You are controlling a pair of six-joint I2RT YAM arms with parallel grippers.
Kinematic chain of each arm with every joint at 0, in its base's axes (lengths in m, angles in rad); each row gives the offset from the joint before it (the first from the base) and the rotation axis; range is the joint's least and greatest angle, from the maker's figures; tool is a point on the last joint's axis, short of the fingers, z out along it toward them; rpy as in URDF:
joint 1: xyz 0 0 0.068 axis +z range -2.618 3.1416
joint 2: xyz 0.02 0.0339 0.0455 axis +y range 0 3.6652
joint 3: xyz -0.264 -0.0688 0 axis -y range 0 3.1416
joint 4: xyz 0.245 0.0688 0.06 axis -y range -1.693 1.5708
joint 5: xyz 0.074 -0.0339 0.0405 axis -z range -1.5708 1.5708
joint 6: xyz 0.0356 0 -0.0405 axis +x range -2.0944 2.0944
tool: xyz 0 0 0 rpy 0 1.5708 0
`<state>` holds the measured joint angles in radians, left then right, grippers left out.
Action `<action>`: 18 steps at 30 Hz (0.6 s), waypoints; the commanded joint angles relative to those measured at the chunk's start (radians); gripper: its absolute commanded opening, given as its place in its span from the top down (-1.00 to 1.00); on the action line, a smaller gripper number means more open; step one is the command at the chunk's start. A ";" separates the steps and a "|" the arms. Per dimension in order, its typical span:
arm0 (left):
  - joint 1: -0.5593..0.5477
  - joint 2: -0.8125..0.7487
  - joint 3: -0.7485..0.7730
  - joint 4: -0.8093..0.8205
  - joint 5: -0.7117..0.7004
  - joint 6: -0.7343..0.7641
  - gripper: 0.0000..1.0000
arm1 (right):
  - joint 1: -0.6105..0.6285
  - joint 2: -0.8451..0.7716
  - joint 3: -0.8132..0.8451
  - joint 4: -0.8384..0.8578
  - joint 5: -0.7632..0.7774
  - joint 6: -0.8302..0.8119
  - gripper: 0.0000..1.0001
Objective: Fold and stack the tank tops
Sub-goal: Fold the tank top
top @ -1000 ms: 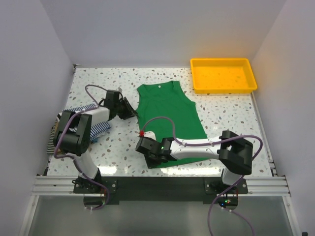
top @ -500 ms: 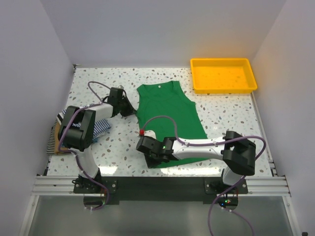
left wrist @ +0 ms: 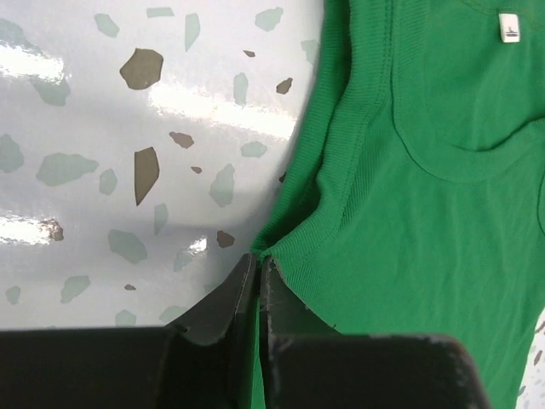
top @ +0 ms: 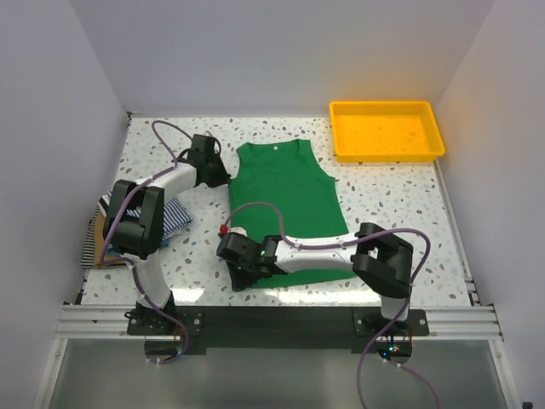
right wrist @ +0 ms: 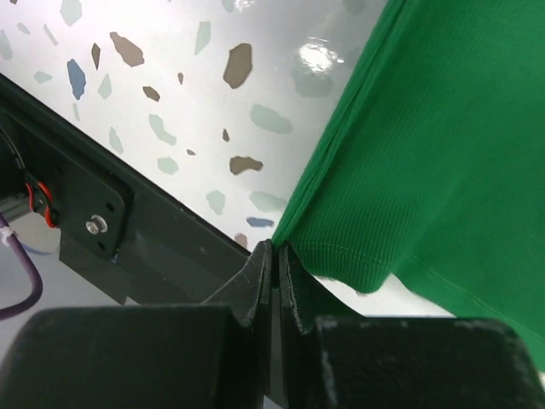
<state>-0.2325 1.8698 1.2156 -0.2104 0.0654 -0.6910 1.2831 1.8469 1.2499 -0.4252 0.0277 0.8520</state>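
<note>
The plain green tank top (top: 289,196) lies flat mid-table, neck to the rear. My left gripper (top: 226,175) is shut on its left edge at the bottom of the armhole; in the left wrist view the fingertips (left wrist: 257,260) pinch the green hem (left wrist: 409,213). My right gripper (top: 238,274) is shut on the top's near left corner, and the right wrist view shows the jaws (right wrist: 274,247) clamped on that lifted corner (right wrist: 426,153). A pile of other tank tops, with a thin navy-white striped one (top: 173,220) showing, sits at the left edge, partly behind the left arm.
A yellow plastic tray (top: 387,156) stands at the back right corner. White walls close in the table on three sides. The black front rail (right wrist: 128,230) runs close under the right gripper.
My left gripper has moved a little rearward to the green top's armhole edge and closed on it. My right gripper has dragged the near left corner leftward.
</note>
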 commanded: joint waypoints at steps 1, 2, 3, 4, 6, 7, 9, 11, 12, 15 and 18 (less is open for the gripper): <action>-0.001 0.022 0.056 -0.032 -0.064 0.045 1.00 | 0.009 0.061 0.055 0.071 -0.113 -0.001 1.00; 0.005 0.022 0.064 -0.046 -0.094 0.051 1.00 | 0.009 0.072 0.084 0.086 -0.121 0.001 1.00; 0.010 0.022 0.068 -0.052 -0.101 0.054 1.00 | 0.009 0.084 0.106 0.088 -0.130 0.001 1.00; 0.015 0.022 0.071 -0.056 -0.101 0.056 1.00 | 0.009 0.113 0.127 0.089 -0.140 -0.002 1.00; 0.039 0.026 0.084 -0.063 -0.090 0.061 1.00 | 0.009 0.139 0.187 0.080 -0.153 -0.001 1.00; 0.050 0.028 0.091 -0.069 -0.087 0.065 1.00 | 0.009 0.147 0.203 0.080 -0.160 0.005 1.00; 0.053 0.032 0.116 -0.080 -0.084 0.079 1.00 | 0.007 0.166 0.233 0.083 -0.163 0.016 1.00; 0.052 0.037 0.134 -0.089 -0.072 0.085 1.00 | 0.004 0.172 0.253 0.085 -0.152 0.019 1.00; 0.051 0.038 0.139 -0.087 -0.070 0.084 1.00 | 0.001 0.172 0.258 0.085 -0.153 0.022 1.00; 0.050 0.043 0.151 -0.087 -0.026 0.073 1.00 | -0.011 0.150 0.237 0.103 -0.161 0.033 1.00; 0.042 0.040 0.154 -0.080 0.000 0.054 1.00 | -0.028 0.091 0.172 0.132 -0.147 0.044 1.00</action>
<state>-0.1867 1.9022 1.3231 -0.3294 0.0372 -0.6376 1.2667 2.0182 1.4593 -0.3244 -0.0803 0.8684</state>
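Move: The green tank top lies spread flat with its left edge still pinched in both shut grippers. Its middle is about 20 cm to the right of the left hand and 11 cm back, and some 16 cm to the right of the right hand and 24 cm ahead. The neckline sits roughly 18 cm right of the left hand and 12 cm farther out; the striped pile lies 25 cm left of that hand, 14 cm back. Everything is 1 to 3 cm below. The tank top's held left edge is drawn left towards the striped pile's side by both grippers, which keep their pinch. The right hand pulls the hem corner about 7.5 cm left; the left hand takes the armhole-side edge only some 3 cm left, ending slightly forward. Both dip about 1 cm, then rise while still pulling, and the right wrist rolls about 10 degrees, left side up. ##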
